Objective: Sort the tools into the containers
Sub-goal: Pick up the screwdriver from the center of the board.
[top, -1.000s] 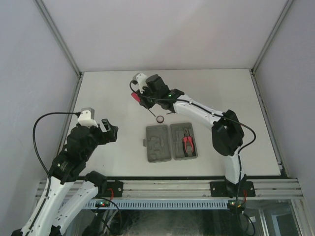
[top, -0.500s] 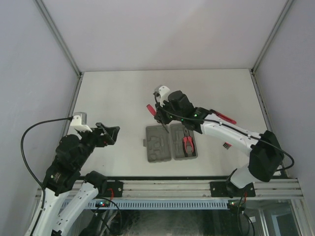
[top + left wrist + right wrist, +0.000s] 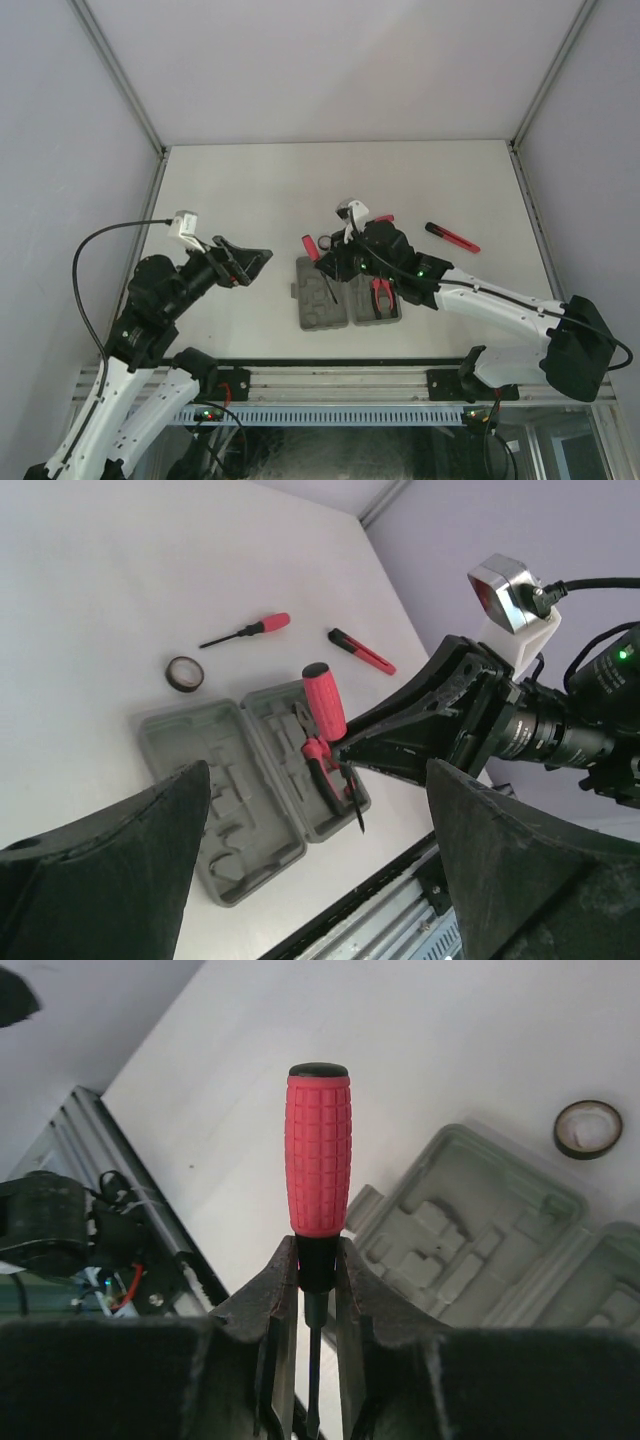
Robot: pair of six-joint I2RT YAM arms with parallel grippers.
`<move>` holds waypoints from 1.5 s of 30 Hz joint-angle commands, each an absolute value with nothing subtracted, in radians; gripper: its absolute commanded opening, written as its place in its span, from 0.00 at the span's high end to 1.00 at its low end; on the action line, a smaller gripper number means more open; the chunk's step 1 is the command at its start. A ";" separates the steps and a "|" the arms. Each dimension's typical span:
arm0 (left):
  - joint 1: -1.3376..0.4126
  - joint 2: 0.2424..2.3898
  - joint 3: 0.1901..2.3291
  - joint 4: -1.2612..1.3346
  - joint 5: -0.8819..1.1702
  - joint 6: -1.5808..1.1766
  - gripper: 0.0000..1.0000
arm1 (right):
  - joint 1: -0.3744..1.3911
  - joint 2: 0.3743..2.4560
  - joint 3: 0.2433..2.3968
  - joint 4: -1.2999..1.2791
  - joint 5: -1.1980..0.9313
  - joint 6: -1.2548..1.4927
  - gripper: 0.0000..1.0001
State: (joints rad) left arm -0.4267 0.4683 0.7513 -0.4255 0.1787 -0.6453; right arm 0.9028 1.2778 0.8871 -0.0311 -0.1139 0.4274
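The grey case (image 3: 322, 293) lies open at the table's near middle, also seen in the left wrist view (image 3: 225, 815) and under my right wrist (image 3: 470, 1250). Red-handled pliers (image 3: 381, 292) (image 3: 322, 768) rest in its right half. My right gripper (image 3: 330, 268) (image 3: 317, 1260) is shut on the black neck of a red-handled screwdriver (image 3: 311, 248) (image 3: 318, 1150) (image 3: 325, 698), held over the case's left half. My left gripper (image 3: 250, 262) (image 3: 315, 880) hangs open and holds nothing, left of the case. Beyond the case lie a black ring (image 3: 327, 241) (image 3: 184, 672) (image 3: 588, 1128), a small screwdriver (image 3: 245, 631) and a slim red-black stick tool (image 3: 452, 237) (image 3: 362, 652).
White walls and metal corner posts close in the table (image 3: 230, 190) on three sides. The aluminium rail (image 3: 340, 382) carrying both arm bases runs along the near edge. My right arm's forearm (image 3: 500, 300) stretches over the table to the right of the case.
My right gripper has carried the red-handled screwdriver from the far middle towards the case. My left gripper has swung right, closer to the case.
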 commanded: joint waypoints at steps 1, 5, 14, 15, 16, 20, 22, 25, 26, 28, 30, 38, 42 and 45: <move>-0.440 0.490 0.738 -0.309 0.272 -0.710 0.09 | 0.929 1.209 0.858 0.106 -0.121 0.536 1.00; -0.522 0.499 0.706 -0.265 0.240 -0.740 0.10 | 0.940 1.173 0.835 0.122 -0.126 0.566 1.00; -0.685 0.550 0.695 -0.192 0.144 -0.759 0.09 | 0.947 1.155 0.829 0.195 -0.189 0.608 1.00; -0.692 0.551 0.695 -0.186 0.142 -0.758 0.08 | 0.948 1.160 0.830 0.210 -0.204 0.613 1.00; -0.697 0.550 0.694 -0.179 0.140 -0.758 0.08 | 0.950 1.163 0.829 0.223 -0.217 0.614 1.00; -0.704 0.555 0.699 -0.170 0.134 -0.755 0.07 | 0.960 1.172 0.829 0.259 -0.230 0.616 1.00; -0.706 0.558 0.699 -0.170 0.135 -0.755 0.07 | 0.959 1.173 0.831 0.265 -0.230 0.618 1.00; -0.706 0.560 0.698 -0.170 0.136 -0.755 0.07 | 0.960 1.175 0.835 0.258 -0.232 0.613 1.00; -0.706 0.560 0.698 -0.170 0.136 -0.755 0.07 | 0.960 1.176 0.836 0.256 -0.234 0.612 1.00; -0.707 0.557 0.694 -0.164 0.140 -0.750 0.07 | 0.961 1.174 0.836 0.256 -0.244 0.606 1.00; -0.709 0.546 0.685 -0.151 0.143 -0.750 0.07 | 0.966 1.173 0.837 0.256 -0.250 0.597 1.00; -0.710 0.532 0.666 -0.132 0.144 -0.757 0.06 | 0.981 1.167 0.838 0.287 -0.248 0.595 1.00; -0.719 0.545 0.661 -0.116 0.148 -0.762 0.07 | 0.988 1.174 0.849 0.295 -0.257 0.596 1.00; -0.722 0.548 0.656 -0.110 0.140 -0.767 0.08 | 0.996 1.180 0.857 0.296 -0.266 0.589 1.00</move>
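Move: The screwdriver's red handle, standing up out of the right gripper, is about 13 cm to the right of the left hand, 7 cm ahead and 5 cm lower. The black tape ring lies some 18 cm ahead and 15 cm right of the left hand, down on the table; the open case is centred about 4 cm ahead and 23 cm right of it. From the right hand, the empty left gripper waits 16 cm left, 4 cm back and 9 cm up. Bring the still wide-open left gripper about 7 cm right and slightly back towards the screwdriver handle, swinging it some 15 degrees clockwise, then hold it near there. Meanwhile raise the right gripper about 7 cm, drawing it back and a little left towards the left one while rolling its left side up; keep its grip on the screwdriver below the handle. ##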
